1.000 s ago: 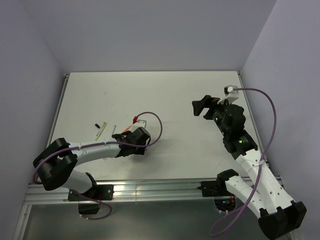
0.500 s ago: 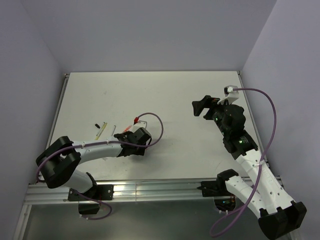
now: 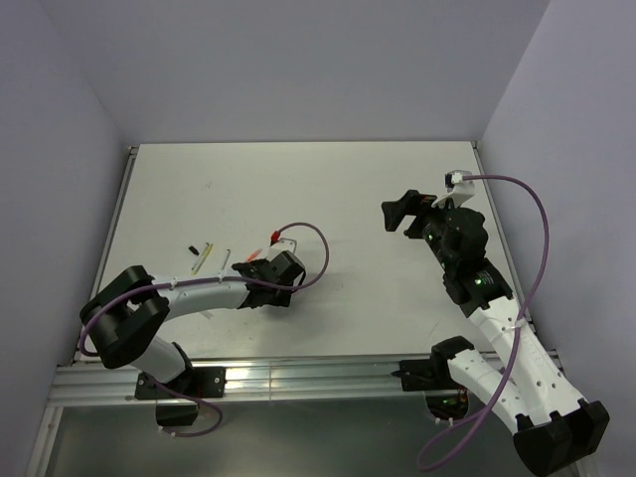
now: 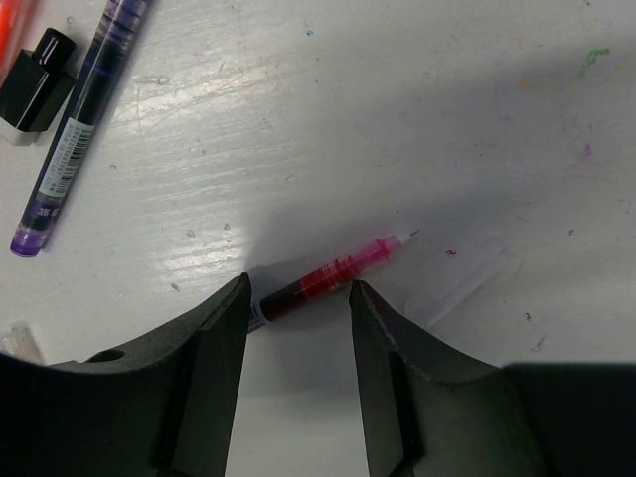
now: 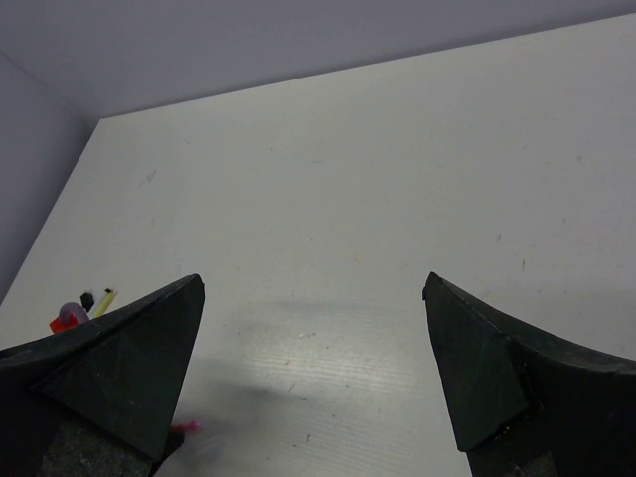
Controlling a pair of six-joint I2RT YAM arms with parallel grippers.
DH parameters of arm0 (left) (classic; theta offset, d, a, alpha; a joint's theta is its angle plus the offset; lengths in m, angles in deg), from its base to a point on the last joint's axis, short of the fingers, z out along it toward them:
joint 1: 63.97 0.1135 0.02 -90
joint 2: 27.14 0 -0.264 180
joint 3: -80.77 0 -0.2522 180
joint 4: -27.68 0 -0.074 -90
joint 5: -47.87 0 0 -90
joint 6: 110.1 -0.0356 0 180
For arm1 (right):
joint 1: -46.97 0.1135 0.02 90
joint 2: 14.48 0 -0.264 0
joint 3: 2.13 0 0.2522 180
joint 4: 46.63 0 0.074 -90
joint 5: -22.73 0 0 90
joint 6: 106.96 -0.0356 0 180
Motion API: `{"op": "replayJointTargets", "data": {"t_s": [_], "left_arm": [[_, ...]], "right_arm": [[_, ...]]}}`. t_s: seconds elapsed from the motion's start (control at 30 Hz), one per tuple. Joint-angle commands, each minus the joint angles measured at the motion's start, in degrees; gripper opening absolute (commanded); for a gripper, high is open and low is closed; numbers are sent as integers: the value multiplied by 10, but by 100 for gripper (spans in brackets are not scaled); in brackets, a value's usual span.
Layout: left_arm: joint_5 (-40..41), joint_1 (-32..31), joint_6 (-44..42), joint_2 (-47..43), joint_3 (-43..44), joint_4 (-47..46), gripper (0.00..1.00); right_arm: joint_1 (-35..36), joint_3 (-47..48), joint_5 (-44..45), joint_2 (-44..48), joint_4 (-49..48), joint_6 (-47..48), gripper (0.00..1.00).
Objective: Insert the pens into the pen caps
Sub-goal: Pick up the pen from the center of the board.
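In the left wrist view a red pen [image 4: 333,278] lies diagonally on the white table, its tip toward the upper right. My left gripper [image 4: 298,288] is open, and the pen's dark middle part lies between its fingertips with its rear running on under the left finger. A clear pen cap [image 4: 459,283] lies just right of the pen. A dark purple pen [image 4: 84,119] and a black cap [image 4: 35,79] sit at the upper left. From above, the left gripper [image 3: 260,268] is low at centre-left. My right gripper [image 3: 402,214] hovers open and empty at the right.
A yellow pen [image 3: 206,253], a black piece [image 3: 191,248] and a thin white pen [image 3: 227,258] lie left of the left gripper. A red-orange piece [image 3: 270,237] sits just behind it. The table's left rail [image 3: 117,214] and the purple walls enclose the work area.
The left arm's elbow has shifted slightly right and its jaws have narrowed a little around the red pen. The right arm has not moved.
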Motion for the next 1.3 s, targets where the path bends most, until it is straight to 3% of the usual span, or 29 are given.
{"op": "replayJointTargets", "data": {"t_s": [0.0, 0.97, 1.27], "left_arm": [[-9, -3, -5, 17, 21, -3, 49], [-32, 12, 12, 36, 21, 0, 32], [-66, 34, 19, 35, 11, -11, 19]], "right_arm": [[-2, 16, 1, 6, -7, 9, 99], [-2, 22, -17, -6, -7, 10, 97], [-2, 23, -20, -11, -6, 10, 96]]}}
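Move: The pink pen lies almost directly under the left hand, its middle about 1 cm below the half-open fingertips, tip out to the right and slightly forward. A clear cap is roughly 6 cm right and 1 cm back of the hand. The purple pen lies some 7 cm ahead and 6 cm left, and the black cap about 8 cm ahead and 8 cm left. The pink pen is about 29 cm left, 8 cm back and 27 cm below the right hand. The left fingers close from about half open to nearly shut and pinch the pink pen a few centimetres behind its tip, one finger on each side. While they close, the hand stays low at table height and slides about 1.5 cm right, towards the clear cap, and just over 1 cm forward, easing back left slightly at the end. The wrist hardly turns. ##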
